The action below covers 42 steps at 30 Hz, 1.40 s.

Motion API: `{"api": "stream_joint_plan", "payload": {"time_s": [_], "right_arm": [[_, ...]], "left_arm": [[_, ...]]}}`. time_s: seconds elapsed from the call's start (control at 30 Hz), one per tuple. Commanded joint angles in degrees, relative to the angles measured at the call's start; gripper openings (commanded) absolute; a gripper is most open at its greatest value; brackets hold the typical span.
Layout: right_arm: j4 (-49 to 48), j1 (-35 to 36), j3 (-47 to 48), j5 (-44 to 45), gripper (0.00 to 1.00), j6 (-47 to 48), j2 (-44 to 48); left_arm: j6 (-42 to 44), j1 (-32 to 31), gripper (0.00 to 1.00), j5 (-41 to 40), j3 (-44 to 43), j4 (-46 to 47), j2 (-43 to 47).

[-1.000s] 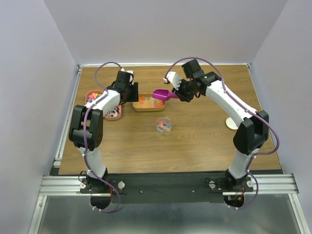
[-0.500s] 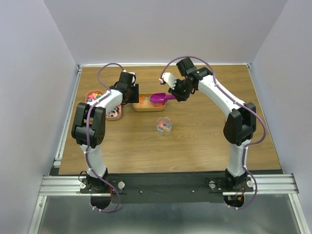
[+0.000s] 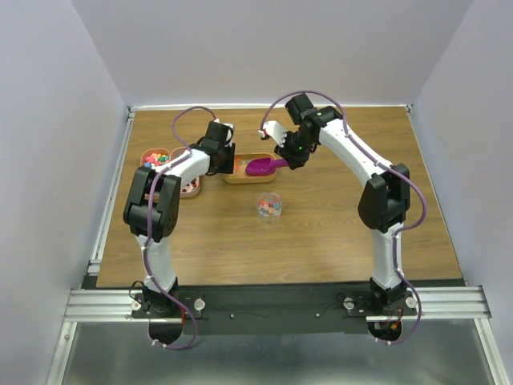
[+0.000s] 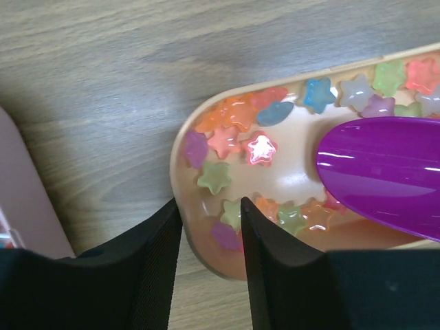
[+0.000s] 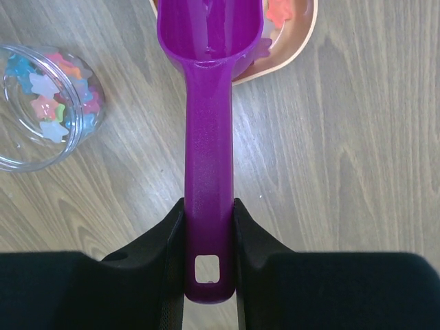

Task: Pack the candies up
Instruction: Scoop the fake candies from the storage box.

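Observation:
Star-shaped candies of many colours lie in a peach tray. My left gripper is open and straddles the tray's left end rim: one finger stands outside, against the wall, the other inside among the candies. My right gripper is shut on the handle of the magenta scoop, whose bowl rests inside the tray. From above, the left gripper and right gripper flank the tray.
A small clear jar with some candies stands in front of the tray. Two pink trays with more candies sit at the left, under the left arm.
The right arm moved only a little, bringing the scoop's bowl lower at the tray. The left gripper moved right onto the tray's end and its jaws narrowed.

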<state>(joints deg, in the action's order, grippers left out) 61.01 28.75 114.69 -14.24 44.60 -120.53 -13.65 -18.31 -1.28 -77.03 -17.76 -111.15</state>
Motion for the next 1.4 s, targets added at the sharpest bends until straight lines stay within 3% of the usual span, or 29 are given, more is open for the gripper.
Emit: {"api": "stream_joint_plan", "payload": {"time_s": [0.0, 0.2, 0.23, 0.5, 0.53, 0.67, 0.73, 1.07, 1.37], "right_arm": [[4.5, 0.0, 2.6, 0.3, 0.01, 0.8, -1.2], [4.9, -0.1, 0.8, 2.2, 0.01, 0.3, 0.5], [4.9, 0.0, 0.4, 3.0, 0.01, 0.2, 0.9], [5.2, 0.0, -2.4, 5.3, 0.01, -0.6, 3.5], [5.2, -0.1, -2.8, 6.7, 0.01, -0.7, 3.7], [5.1, -0.1, -3.2, 8.6, 0.01, -0.4, 4.4], [5.1, -0.3, -2.7, 8.6, 0.01, -0.6, 4.5], [6.2, -0.3, -2.6, 6.2, 0.01, -2.6, 5.0], [10.0, 1.6, 5.2, 4.7, 0.01, -7.6, -1.4]], "left_arm": [[1.7, -1.9, 0.46, 1.0, -0.6, 1.5, -0.3], [2.3, -3.7, 0.43, 2.9, 0.2, 1.7, 0.3], [2.6, -3.8, 0.35, 2.6, 0.4, 1.8, 0.4], [3.0, -5.0, 0.3, 1.7, 2.2, 1.7, 1.2], [3.1, -5.0, 0.22, 1.7, 2.3, 1.8, 1.3], [3.7, -5.0, 0.19, -0.1, 2.8, 1.3, 1.6], [4.5, -5.1, 0.12, -1.0, 2.9, 1.0, 1.9], [2.1, -5.1, 0.12, -3.9, 1.4, -1.1, 2.2], [-0.9, -6.0, 0.12, -3.8, 0.7, -2.5, 3.2]]}}
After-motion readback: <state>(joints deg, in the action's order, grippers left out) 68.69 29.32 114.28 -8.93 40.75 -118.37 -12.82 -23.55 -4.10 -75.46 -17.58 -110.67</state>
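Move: The candy tray's left rim already runs between my open left fingertips; the tray's middle lies about 7 cm to the right and 2 cm ahead, 1 cm lower, with the scoop's bowl in it some 10 cm right and 2 ahead. The neighbouring candy tray is 14 cm left, level. From my right hand, gripping the scoop handle, the tray's middle is about 13 cm left, 4 ahead and 9 below; the clear storage box, 8 left, 6 back. I slide my left hand about 3.5 cm right and 2 back, turning a few degrees clockwise, while its fingers close and pinch the tray's left rim. My right hand keeps its grip on the scoop, bowl still in the tray, and draws about 3 cm back and 3 right, its left side dipping some 5 degrees so the bowl tips down. ##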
